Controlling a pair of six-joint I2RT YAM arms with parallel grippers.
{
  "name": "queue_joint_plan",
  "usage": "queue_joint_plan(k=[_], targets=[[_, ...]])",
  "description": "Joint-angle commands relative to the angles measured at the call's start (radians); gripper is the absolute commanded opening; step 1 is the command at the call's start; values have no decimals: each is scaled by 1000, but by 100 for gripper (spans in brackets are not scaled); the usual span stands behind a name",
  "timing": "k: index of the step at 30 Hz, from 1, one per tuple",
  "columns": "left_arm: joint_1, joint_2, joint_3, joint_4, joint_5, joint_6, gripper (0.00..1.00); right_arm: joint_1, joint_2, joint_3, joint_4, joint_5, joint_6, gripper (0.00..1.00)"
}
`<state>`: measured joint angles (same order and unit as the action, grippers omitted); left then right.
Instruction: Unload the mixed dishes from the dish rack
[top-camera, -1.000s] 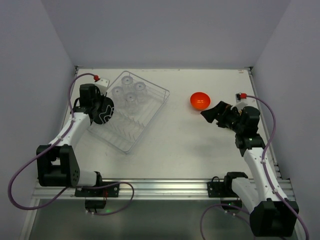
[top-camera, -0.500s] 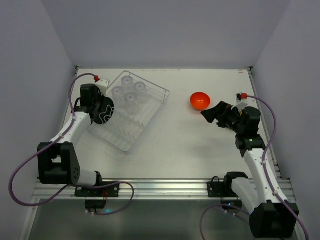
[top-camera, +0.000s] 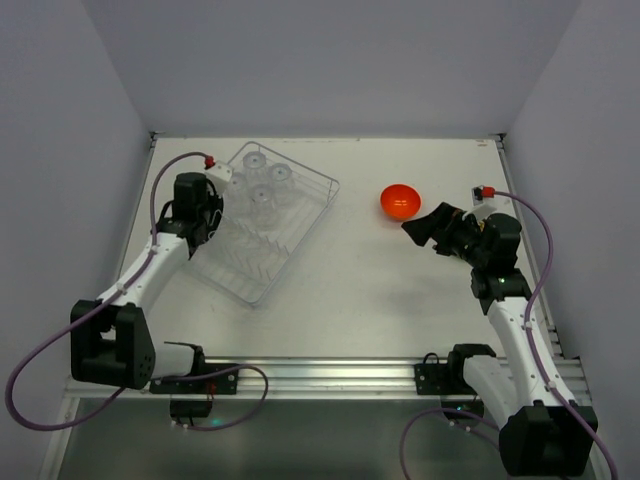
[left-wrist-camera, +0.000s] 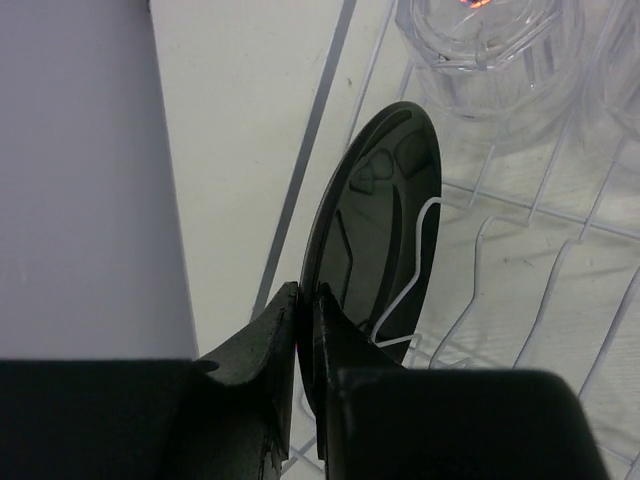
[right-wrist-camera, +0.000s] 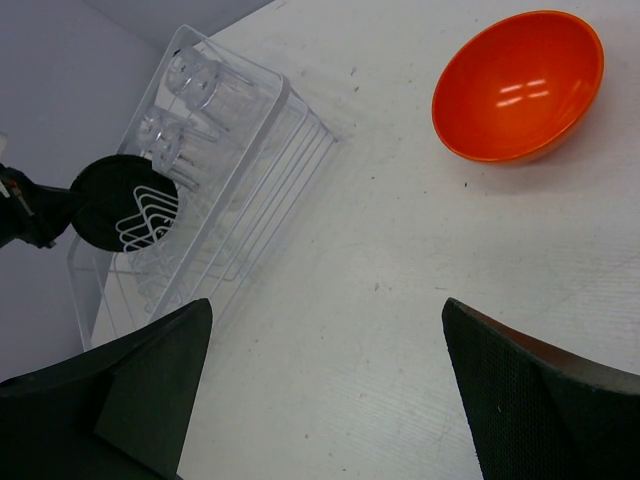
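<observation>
The dish rack (top-camera: 305, 240), a silver wire basket, lies at the left of the table. A black round plate (left-wrist-camera: 375, 230) stands upright between its tines. My left gripper (left-wrist-camera: 308, 300) is shut on the plate's near rim, one finger on each face. In the top view that gripper (top-camera: 203, 222) sits over the rack's left edge and hides the plate. Clear tumblers (top-camera: 262, 195) stand in the rack's far end. The orange bowl (top-camera: 400, 201) rests on the table outside the rack. My right gripper (right-wrist-camera: 327, 305) hangs open and empty just right of the bowl, which shows large in its wrist view (right-wrist-camera: 518, 85).
The side wall (left-wrist-camera: 80, 170) runs close along the rack's left side. Bare table (top-camera: 370, 280) lies between the rack and the right arm. The plate (right-wrist-camera: 125, 200) and the rack (right-wrist-camera: 270, 110) also show in the right wrist view.
My left gripper has turned slightly at the plate and its jaws have closed on the rim. The right arm and the bowl have not moved.
</observation>
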<state>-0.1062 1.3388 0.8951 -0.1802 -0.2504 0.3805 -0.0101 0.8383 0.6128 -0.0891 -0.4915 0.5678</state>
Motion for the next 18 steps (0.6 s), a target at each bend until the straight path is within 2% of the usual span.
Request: queue_joint_plan(k=[1, 6, 10, 14, 18], targets=[[-24, -84, 2, 44, -90, 20, 0, 2, -5, -5, 31, -27, 6, 99], [-66, -144, 30, 16, -121, 38, 0, 2, -1, -5, 32, -32, 9, 99], [-87, -190, 99, -74, -106, -11, 0, 2, -1, -5, 34, -35, 14, 99], [-87, -268, 163, -200, 17, -139, 0, 2, -2, -7, 34, -25, 14, 99], [-87, -384, 171, -219, 163, -291, 0, 2, -5, -8, 38, -44, 21, 99]])
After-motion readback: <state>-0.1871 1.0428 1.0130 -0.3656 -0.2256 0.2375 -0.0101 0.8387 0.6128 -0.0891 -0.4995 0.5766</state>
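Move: The black plate is already pinched by its near rim in the left fingers, its middle some 6 cm ahead, 2 cm right and 4 cm below that hand, among the dish rack's prongs. From the left hand, the nearest clear glass stands about 12 cm ahead, 7 cm right and a little lower; a second glass is some 8 cm ahead and 15 cm right. From the right hand, the plate lies roughly 56 cm left, 12 cm ahead and 11 cm lower. Straight up at first, then faster and drawing back and to the right, the left hand lifts the black plate away from the rack's prongs by about 12 cm, with some 4 cm of back and 3 cm of right, most of that late. Its fingers keep their pinch on the rim while the hand tips nose-up by roughly 15 degrees and, at the end, rolls its left side down. ##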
